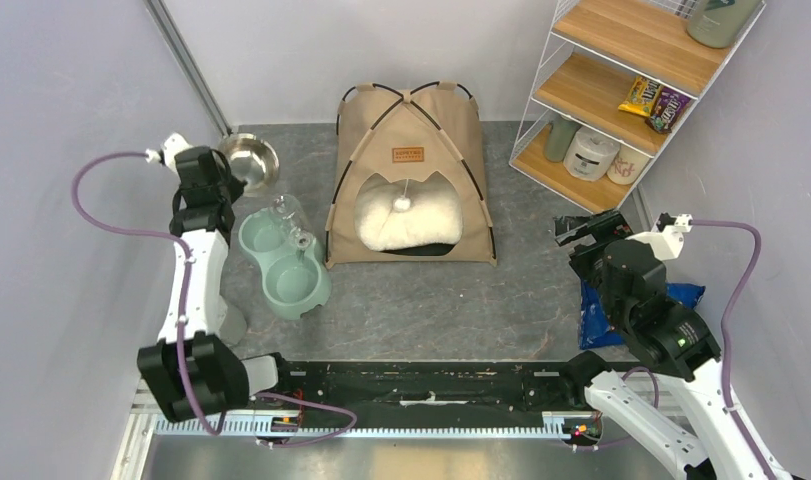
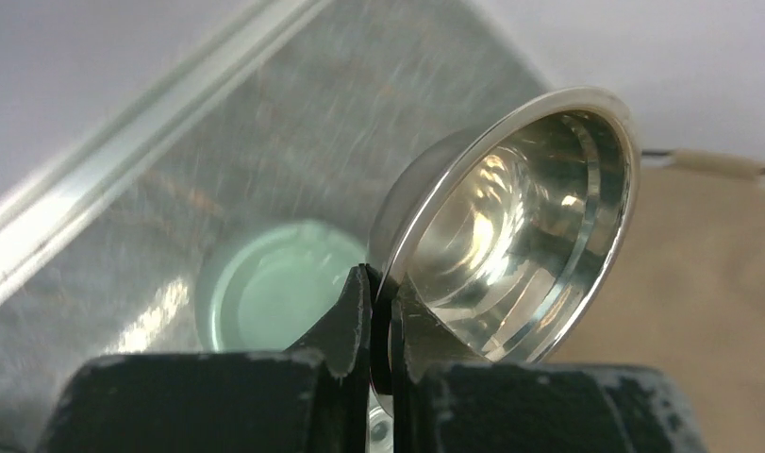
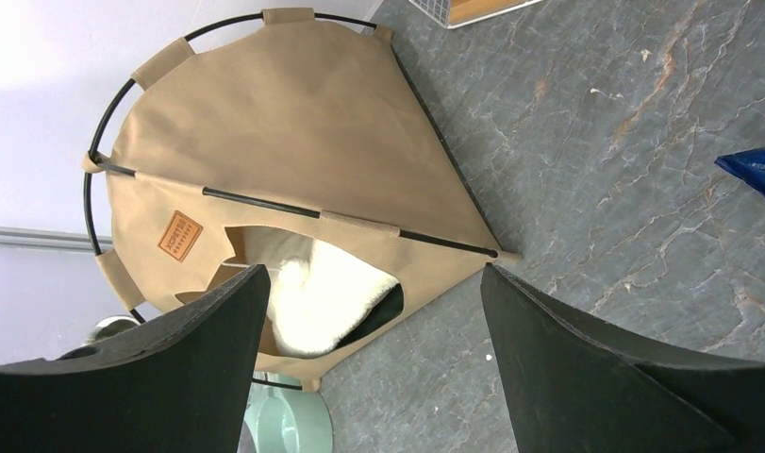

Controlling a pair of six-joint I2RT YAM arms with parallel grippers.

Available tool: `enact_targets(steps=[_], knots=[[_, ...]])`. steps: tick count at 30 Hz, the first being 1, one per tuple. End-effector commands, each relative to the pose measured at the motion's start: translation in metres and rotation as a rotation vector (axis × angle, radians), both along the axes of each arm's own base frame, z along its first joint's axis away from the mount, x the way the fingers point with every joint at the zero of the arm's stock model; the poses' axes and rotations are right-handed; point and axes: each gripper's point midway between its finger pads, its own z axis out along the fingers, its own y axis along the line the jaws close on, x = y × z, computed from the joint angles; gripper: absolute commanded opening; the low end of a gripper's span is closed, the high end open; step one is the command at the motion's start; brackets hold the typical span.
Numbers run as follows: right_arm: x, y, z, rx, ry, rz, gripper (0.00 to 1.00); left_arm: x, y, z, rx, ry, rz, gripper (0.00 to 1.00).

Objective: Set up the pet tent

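Observation:
The tan pet tent (image 1: 411, 150) stands upright at the back middle of the table, with black poles crossing at its top and a brown label above the arched doorway. A fluffy white pillow (image 1: 406, 215) lies inside. My left gripper (image 1: 224, 168) hangs left of the tent, shut on the rim of a steel bowl (image 1: 251, 160). In the left wrist view the jaws (image 2: 383, 302) pinch that bowl's (image 2: 520, 236) edge, tilted above a green well. My right gripper (image 1: 568, 237) hovers right of the tent, open and empty. In the right wrist view it (image 3: 374, 274) faces the tent (image 3: 293, 132).
A mint green double feeder (image 1: 281, 262) with a clear bottle sits left of the tent, below the held bowl. A blue bag (image 1: 681, 298) lies under the right arm. A wire shelf (image 1: 621, 90) with snacks and containers stands at the back right.

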Motion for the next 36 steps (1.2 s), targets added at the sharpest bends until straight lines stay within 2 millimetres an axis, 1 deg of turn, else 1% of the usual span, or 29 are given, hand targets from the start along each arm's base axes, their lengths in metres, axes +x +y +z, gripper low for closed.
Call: enact_targets(steps=[1, 3, 5, 8, 12, 16, 22, 25, 29, 31, 33, 36], knots=[[0.004, 0.005, 0.0, 0.007, -0.016, 0.016, 0.89, -0.003, 0.004, -0.066, -0.245, 0.054, 0.031, 0.02], [0.004, 0.005, -0.002, 0.002, -0.012, 0.016, 0.89, -0.01, 0.012, -0.089, -0.258, 0.087, 0.073, 0.02], [0.004, 0.003, -0.004, -0.006, -0.01, 0.008, 0.89, -0.02, 0.021, -0.107, -0.246, 0.13, 0.136, 0.02], [0.006, 0.002, -0.004, -0.015, -0.016, 0.005, 0.9, -0.031, 0.026, -0.124, -0.242, 0.153, 0.19, 0.02], [0.006, -0.002, -0.003, -0.039, -0.021, -0.007, 0.9, -0.035, 0.023, -0.142, -0.26, 0.186, 0.191, 0.02], [0.005, -0.005, -0.001, -0.044, -0.029, -0.018, 0.9, -0.041, 0.025, -0.156, -0.254, 0.214, 0.213, 0.02], [0.005, -0.005, -0.004, -0.043, -0.026, -0.019, 0.9, -0.033, 0.019, -0.167, -0.289, 0.229, 0.176, 0.02], [0.005, -0.004, -0.006, -0.042, -0.024, -0.013, 0.9, -0.03, 0.018, -0.174, -0.299, 0.242, 0.175, 0.02], [0.004, -0.004, -0.006, -0.04, -0.026, -0.014, 0.9, -0.03, 0.019, -0.181, -0.302, 0.261, 0.185, 0.11], [0.004, -0.005, -0.006, -0.039, -0.028, -0.016, 0.9, -0.03, 0.019, -0.183, -0.304, 0.263, 0.183, 0.23], [0.004, -0.004, -0.005, -0.038, -0.028, -0.013, 0.9, -0.03, 0.019, -0.184, -0.303, 0.265, 0.184, 0.32], [0.004, -0.003, -0.006, -0.04, -0.024, -0.007, 0.9, -0.03, 0.02, -0.183, -0.299, 0.267, 0.183, 0.41]])
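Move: The left gripper holds the steel bowl by its rim, high over the green feeder. The feeder's far well, the target, lies about 23 cm below and 2 cm back, hardly to either side. Its near well is some 12 cm back and 7 cm right of the gripper; the clear bottle about 4 cm back and 8 cm right; the tent's middle roughly 31 cm right and 4 cm ahead. From the right gripper the far well is around 58 cm left, 10 cm ahead and 26 cm below. Bring the left gripper down about 19 cm with the steel bowl still pinched by its rim, dropping fast at first and then easing the bowl into the feeder's far well, while drawing back some 4 cm. Tip the fingers further down and roll the hand's left side lower as you go, then part the fingers a third of the way to free the rim. ##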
